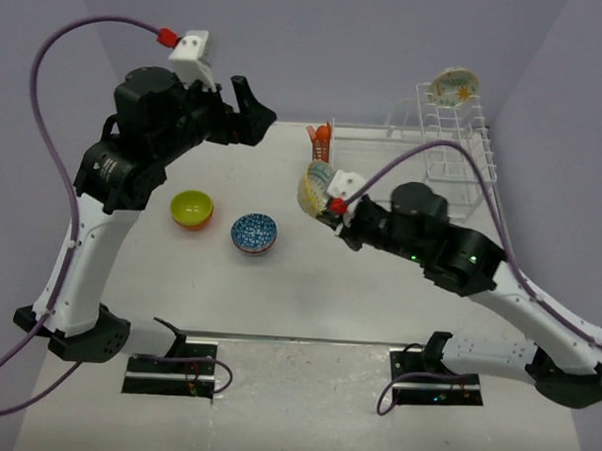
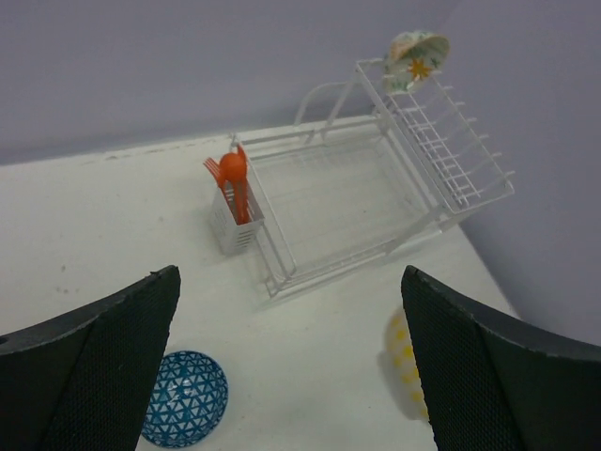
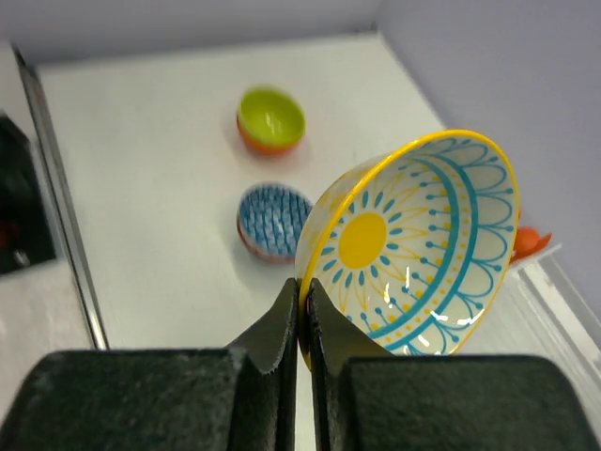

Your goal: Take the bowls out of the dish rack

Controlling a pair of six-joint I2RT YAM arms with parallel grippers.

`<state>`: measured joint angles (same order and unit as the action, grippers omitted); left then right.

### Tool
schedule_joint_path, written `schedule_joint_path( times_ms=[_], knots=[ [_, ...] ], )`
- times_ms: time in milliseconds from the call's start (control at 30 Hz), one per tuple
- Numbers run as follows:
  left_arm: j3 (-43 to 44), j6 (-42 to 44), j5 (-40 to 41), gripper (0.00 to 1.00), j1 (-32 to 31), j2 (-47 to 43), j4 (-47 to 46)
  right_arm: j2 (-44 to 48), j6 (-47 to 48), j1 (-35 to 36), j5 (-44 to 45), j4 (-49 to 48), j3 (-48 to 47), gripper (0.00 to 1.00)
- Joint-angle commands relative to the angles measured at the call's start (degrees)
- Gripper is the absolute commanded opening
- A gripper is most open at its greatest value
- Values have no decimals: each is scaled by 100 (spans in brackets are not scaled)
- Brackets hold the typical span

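Note:
My right gripper [image 3: 303, 303] is shut on the rim of a cream bowl with a yellow sun and blue lines [image 3: 413, 240]. It holds the bowl tilted on edge above the table [image 1: 315, 186], left of the dish rack [image 1: 452, 157]. A lime-green bowl [image 1: 192, 209] and a blue patterned bowl [image 1: 254, 233] sit upright on the table. A cream leaf-print bowl [image 1: 454, 86] stands at the top of the rack's tall section [image 2: 418, 58]. My left gripper [image 1: 248, 109] hangs open and empty high over the back left of the table, its fingers [image 2: 94, 366] wide apart.
A small cutlery basket with orange utensils [image 2: 235, 199] is fixed to the rack's left end [image 1: 322, 142]. The rack's low flat section [image 2: 338, 193] holds nothing. The purple walls stand close behind and to the right of the rack.

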<state>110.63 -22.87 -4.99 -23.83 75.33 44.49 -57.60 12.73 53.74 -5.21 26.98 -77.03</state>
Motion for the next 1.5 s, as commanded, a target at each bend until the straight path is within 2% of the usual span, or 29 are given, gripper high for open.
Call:
schedule_joint_path(
  times_ms=[0, 167, 333, 500, 600, 633, 667, 800, 833, 867, 900, 1033, 1067, 1133, 1167, 1233, 1300, 1467],
  knots=[
    [565, 486, 806, 100, -962, 815, 1438, -953, 1363, 541, 1715, 1457, -372, 0],
    [-197, 232, 843, 100, -1228, 844, 1115, -1077, 1715, 1129, 2077, 1213, -180, 0],
    [-734, 82, 929, 100, -1773, 913, 991, -1192, 1856, 1280, 2208, 1143, -189, 0],
    [-1324, -59, 939, 91, -2037, 852, 729, -1157, 1891, 1306, 2261, 976, -93, 0],
    [-1579, -121, 930, 76, -2177, 782, 579, -1183, 1917, 1324, 2410, 879, -83, 0],
    [-1658, -147, 982, 69, -2195, 781, 578, -1200, 1909, 1324, 2463, 879, -101, 0],
    [-1693, -165, 1105, 56, -2213, 781, 596, -1227, 1908, 1332, 2577, 870, -145, 0],
    [-1904, -182, 1395, 42, -2222, 799, 614, -1201, 1926, 1376, 2657, 809, -189, 0],
    [-1966, -191, 1448, 31, -2222, 816, 622, -1201, 1926, 1385, 2657, 782, -198, 0],
    [-1984, -200, 1544, 5, -2222, 843, 614, -1201, 1926, 1411, 2666, 765, -207, 0],
    [-2001, -217, 1606, 0, -2222, 860, 596, -1209, 1926, 1420, 2701, 773, -207, 0],
    [-2211, -340, 1782, 0, -2275, 773, 386, -1227, 1838, 1438, 2727, 782, -128, 2],
    [-2273, -367, 1817, 0, -2283, 738, 281, -1201, 1795, 1429, 2727, 739, -14, 9],
    [-2501, -507, 1984, 0, -2327, 633, 183, -1025, 1663, 1429, 2666, 712, 161, 43],
    [-2615, -568, 2037, 0, -2345, 597, 44, -955, 1593, 1429, 2753, 660, 319, 78],
    [-3053, -744, 2055, 0, -2406, 483, -185, -683, 1207, 1438, 2928, 817, 434, 98],
    [-3562, -902, 2073, 0, -2511, 404, -598, -141, 673, 1429, 3061, 940, 636, 99],
    [-4645, -1535, 2178, 0, -2749, 368, -1747, 1460, -234, 1429, 3053, 170, 1409, 99]
  ],
)
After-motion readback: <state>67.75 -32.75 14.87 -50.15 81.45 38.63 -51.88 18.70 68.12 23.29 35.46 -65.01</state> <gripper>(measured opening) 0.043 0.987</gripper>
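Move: The yellow-rimmed bowl hangs from the right fingers, its middle about 6 cm ahead of that hand, 2 cm left and 2 cm above; the handover place lies roughly 7 cm ahead, 4 cm left and 12 cm down. From the open left hand the bowl is some 16 cm right, 6 cm back and 6 cm below. The blue bowl on the table is about 8 cm ahead of the left hand, level sideways, and the green bowl 16 cm ahead and 21 cm left, both about 44 cm down. Down and to the right, about 22 and 11 cm with a slight draw back, the left hand goes in to the yellow-rimmed bowl, fingertips tipping down, and pinches its rim. The right hand lowers the bowl about 12 cm, fingers dipping some 35 degrees, keeps it there, then opens and backs off right; the left hand carries the bowl down another 10 cm. ##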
